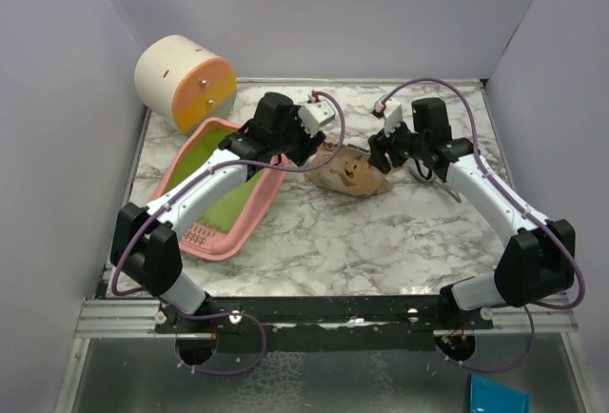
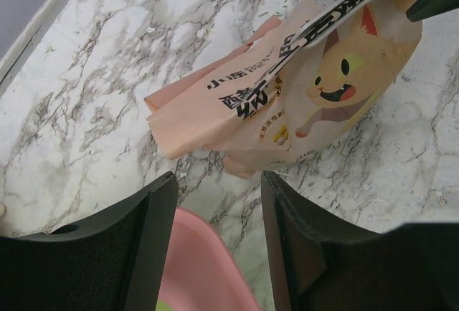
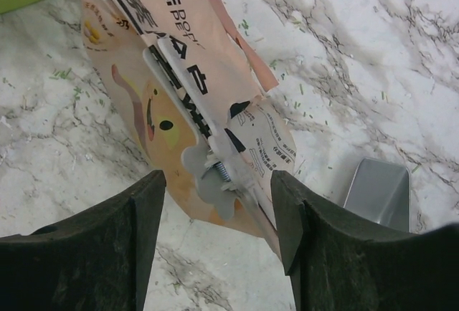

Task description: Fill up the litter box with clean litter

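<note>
The pink litter box (image 1: 221,211) with its lime-green bottom lies at the left under my left arm. Its rim (image 2: 204,268) shows between my left fingers. A tan paper bag with a cartoon cat (image 1: 350,173) lies mid-table, its folded top held by a grey-white clip (image 3: 208,171). My left gripper (image 2: 219,182) is open over the box's rim, just short of the bag (image 2: 308,103). My right gripper (image 3: 217,178) is open above the bag's clipped end, its jaws on either side of the clip's end. The clean litter is hidden, apart from stray greenish specks (image 3: 244,24) on the marble.
A cream-and-orange cylinder (image 1: 186,80) stands at the back left. A metal scoop (image 3: 380,193) lies on the marble right of the bag. Grey walls close in the table on three sides. A blue object (image 1: 498,396) lies below the front rail.
</note>
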Controlling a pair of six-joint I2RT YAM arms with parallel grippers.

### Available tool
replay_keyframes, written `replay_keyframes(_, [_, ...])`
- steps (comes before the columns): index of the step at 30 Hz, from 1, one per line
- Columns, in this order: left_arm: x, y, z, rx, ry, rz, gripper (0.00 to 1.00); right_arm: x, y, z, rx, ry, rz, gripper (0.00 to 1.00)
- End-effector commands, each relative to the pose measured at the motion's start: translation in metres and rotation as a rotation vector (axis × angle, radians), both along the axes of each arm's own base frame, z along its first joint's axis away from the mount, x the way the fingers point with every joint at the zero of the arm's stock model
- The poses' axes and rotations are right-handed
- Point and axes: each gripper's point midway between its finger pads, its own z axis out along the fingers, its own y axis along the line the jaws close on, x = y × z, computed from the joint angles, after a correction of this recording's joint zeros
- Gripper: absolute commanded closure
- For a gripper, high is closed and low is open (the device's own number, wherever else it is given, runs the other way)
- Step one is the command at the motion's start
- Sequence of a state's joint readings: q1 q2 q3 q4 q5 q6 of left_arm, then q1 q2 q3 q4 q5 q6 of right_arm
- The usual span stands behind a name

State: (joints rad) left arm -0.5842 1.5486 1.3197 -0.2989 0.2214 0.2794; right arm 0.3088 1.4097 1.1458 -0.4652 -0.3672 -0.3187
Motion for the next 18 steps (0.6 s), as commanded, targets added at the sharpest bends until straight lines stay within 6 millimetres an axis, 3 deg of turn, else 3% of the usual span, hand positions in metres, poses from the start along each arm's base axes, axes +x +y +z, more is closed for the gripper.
replay_keyframes(1, [0.000,-0.005,0.017,-0.044,-0.036,-0.020,0.48,0.016,-0.004,-0.009,-0.030,-0.015,-0.054,0.47])
replay_keyframes(3, [-0.001,-0.004,0.018,-0.049,-0.044,-0.020,0.48,0.022,-0.009,-0.011,-0.040,-0.016,-0.097,0.85])
replay_keyframes(4, [-0.002,-0.004,0.018,-0.053,-0.049,-0.022,0.48,0.025,-0.012,-0.009,-0.047,-0.019,-0.124,0.96])
replay_keyframes(7, [-0.001,-0.006,0.021,-0.080,-0.051,-0.026,0.48,0.028,-0.016,0.001,-0.030,-0.035,-0.175,0.99])
replay_keyframes(11, [0.001,-0.005,0.030,-0.140,-0.047,-0.032,0.48,0.027,-0.012,0.030,0.054,-0.076,-0.209,0.99])
replay_keyframes(15, [0.006,0.005,0.040,-0.213,-0.072,-0.018,0.48,0.032,-0.022,0.075,0.096,-0.149,-0.301,0.99])
replay_keyframes(18, [0.012,0.014,0.047,-0.252,-0.083,0.018,0.47,0.021,-0.034,0.109,0.126,-0.170,-0.384,0.99])
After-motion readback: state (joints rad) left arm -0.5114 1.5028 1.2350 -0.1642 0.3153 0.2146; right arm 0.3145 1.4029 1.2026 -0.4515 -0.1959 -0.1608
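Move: The white clip on the litter bag's top edge lies almost between my open right fingers, about 2 cm farther out, 1 cm to the left and 2 cm below. The bag's middle is some 6 cm to the left, 1 cm ahead and 6 cm down; the grey scoop lies about 9 cm to the right, 5 cm farther out and 10 cm lower. From my left hand the clip is roughly 17 cm to the right, 2 cm ahead and 6 cm below. I close my right fingers on the clip's handles by the hinge, easing about 1.5 cm down and forward as they shut, and squeeze them together. Keeping that pinch, I lift the clip up off the bag's top edge by some 4 cm, turning my right hand a little over 10 degrees clockwise. ##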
